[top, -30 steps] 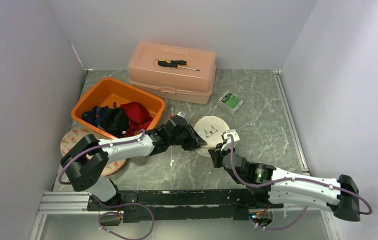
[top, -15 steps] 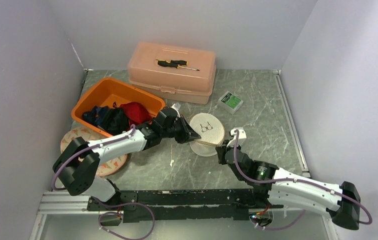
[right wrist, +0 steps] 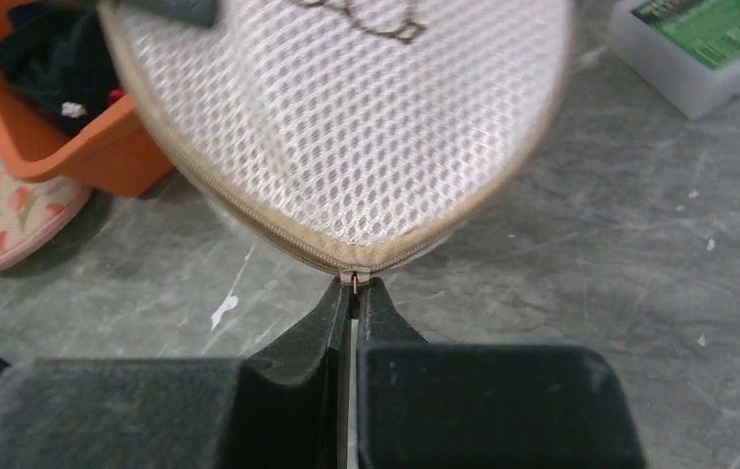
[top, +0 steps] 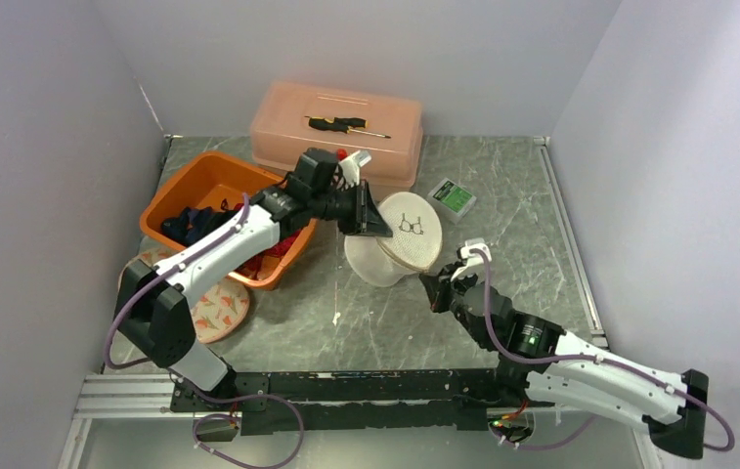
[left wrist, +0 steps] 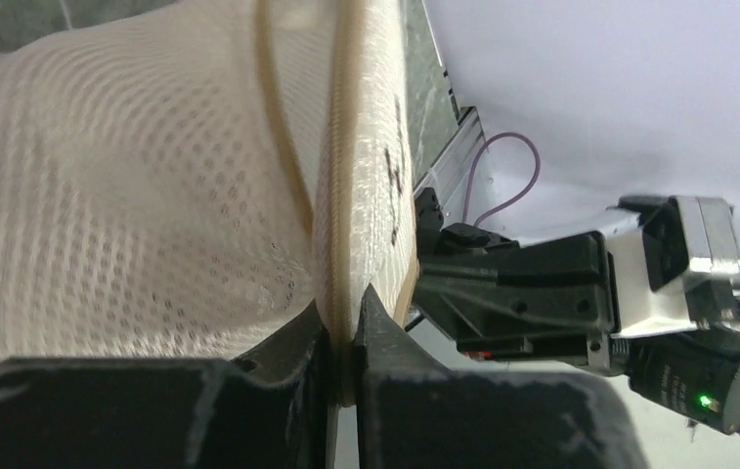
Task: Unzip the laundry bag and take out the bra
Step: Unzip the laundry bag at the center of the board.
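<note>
The white mesh laundry bag [top: 407,239] is a round, tan-edged pouch with a bra drawing printed on it, held tilted above the table centre. My left gripper [top: 377,229] reaches in from the left and is shut on the bag's tan zipper rim [left wrist: 344,293]. My right gripper [top: 434,289] sits at the bag's near lower edge, shut on the small metal zipper pull [right wrist: 353,279]. In the right wrist view the zipper along the bag [right wrist: 346,127] looks closed. The bra is hidden.
An orange bin [top: 211,176] with dark and red clothes stands at the left, over a floral plate [top: 219,311]. A pink toolbox [top: 336,147] with a screwdriver [top: 346,124] on top is at the back. A small green box [top: 451,198] lies right of it.
My left gripper closed on the bag's rim and lifted the bag up and toward the back. The right gripper kept hold of the zipper pull and followed slightly to the right.
</note>
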You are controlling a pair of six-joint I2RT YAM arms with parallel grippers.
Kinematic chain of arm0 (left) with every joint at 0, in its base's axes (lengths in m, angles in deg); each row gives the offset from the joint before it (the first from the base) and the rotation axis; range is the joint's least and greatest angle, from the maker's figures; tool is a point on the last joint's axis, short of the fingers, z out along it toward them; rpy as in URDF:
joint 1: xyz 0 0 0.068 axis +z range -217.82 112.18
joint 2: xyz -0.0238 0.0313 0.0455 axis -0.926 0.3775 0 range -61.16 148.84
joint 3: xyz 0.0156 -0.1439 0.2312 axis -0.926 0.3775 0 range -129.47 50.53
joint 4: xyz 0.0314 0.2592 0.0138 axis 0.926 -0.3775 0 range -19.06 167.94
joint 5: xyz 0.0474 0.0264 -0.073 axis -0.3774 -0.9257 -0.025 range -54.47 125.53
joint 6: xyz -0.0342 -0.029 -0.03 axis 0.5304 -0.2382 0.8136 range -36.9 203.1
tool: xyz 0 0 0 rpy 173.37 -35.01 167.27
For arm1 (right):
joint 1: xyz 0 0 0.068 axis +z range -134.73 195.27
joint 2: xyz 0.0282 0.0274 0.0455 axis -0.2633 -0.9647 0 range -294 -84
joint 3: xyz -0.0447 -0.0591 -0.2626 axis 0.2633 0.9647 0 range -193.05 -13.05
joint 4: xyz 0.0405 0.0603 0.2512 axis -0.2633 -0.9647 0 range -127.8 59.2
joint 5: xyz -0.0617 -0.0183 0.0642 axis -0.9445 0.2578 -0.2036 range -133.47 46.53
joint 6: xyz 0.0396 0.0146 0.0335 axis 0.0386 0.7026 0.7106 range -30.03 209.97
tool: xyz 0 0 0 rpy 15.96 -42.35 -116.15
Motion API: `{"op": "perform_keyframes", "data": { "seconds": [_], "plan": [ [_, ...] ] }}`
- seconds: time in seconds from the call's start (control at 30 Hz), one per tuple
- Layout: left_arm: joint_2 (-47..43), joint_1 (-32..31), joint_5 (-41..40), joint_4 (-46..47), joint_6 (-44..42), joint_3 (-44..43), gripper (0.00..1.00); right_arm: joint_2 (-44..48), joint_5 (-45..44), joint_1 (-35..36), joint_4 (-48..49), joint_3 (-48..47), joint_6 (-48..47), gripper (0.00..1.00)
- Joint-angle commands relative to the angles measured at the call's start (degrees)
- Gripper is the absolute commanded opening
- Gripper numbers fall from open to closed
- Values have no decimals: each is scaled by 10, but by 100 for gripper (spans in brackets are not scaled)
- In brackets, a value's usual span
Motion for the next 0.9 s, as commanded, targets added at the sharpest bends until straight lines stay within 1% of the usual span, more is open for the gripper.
{"op": "perform_keyframes", "data": {
  "seconds": [0.0, 0.03, 0.17, 0.23, 0.3, 0.33, 0.37, 0.5, 0.53, 0.6, 0.63, 0.7, 0.77, 0.87],
  "plan": [
    [39, 14, 30, -111, -142, -65, 13, -22, -75, 80, 6, -41, -32, 0],
    [46, 18, 32, -106, -142, -58, 14, -28, -82, 91, 8, -41, -26, 0],
    [65, 27, 86, -2, -100, 23, 19, -54, -87, 117, 26, -21, 8, 0],
    [72, 27, 95, 27, -85, 49, 19, -67, -85, 126, 38, -10, 23, 0],
    [68, 28, 71, 30, -81, 65, 20, -81, -86, 134, 51, 0, 35, 0],
    [59, 28, 56, 39, -78, 77, 22, -87, -88, 136, 54, 4, 41, 0],
    [48, 28, 48, 51, -71, 91, 27, -91, -90, 137, 58, 8, 47, 0],
    [-24, 29, -4, 65, -42, 133, 70, -98, -91, 137, 70, 20, 57, 0],
    [-42, 30, -17, 59, -33, 137, 77, -98, -93, 137, 69, 19, 60, 0],
    [-84, 29, -39, 44, -9, 148, 81, -98, -97, 137, 69, 18, 59, 0],
    [-101, 29, -58, 35, 13, 156, 92, -99, -98, 137, 69, 17, 59, 0],
    [-137, 29, -83, 43, 82, 190, 94, -101, -101, 137, 71, 15, 59, 0],
    [-172, 18, -105, 100, 176, 246, 94, -106, -104, 137, 73, 13, 57, 0],
    [-206, -33, -175, 158, 307, 318, 93, -114, -109, 136, 82, 8, 51, 0]
  ]
}}
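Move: The left hand, pinching the laundry bag's raised rim, has the bag's middle about 3 cm to its right, 2 cm back and 6 cm below. From the right hand, closed on the zipper pull, the bag's middle is roughly 5 cm ahead, 5 cm left and nearly level. From the left hand, the green-labelled box lies some 15 cm ahead, 14 cm right and 22 cm below, and the orange bin about 9 cm ahead, 32 cm left and 19 cm below. Letting go of the bag's rim, the left hand opens wide, having first dipped about 12 cm while easing back and left; it then climbs some 8 cm and draws off leftward from the bag. The right hand keeps its pinch on the zipper pull, moving back and left and sinking about 4 cm, then all but holds there. ##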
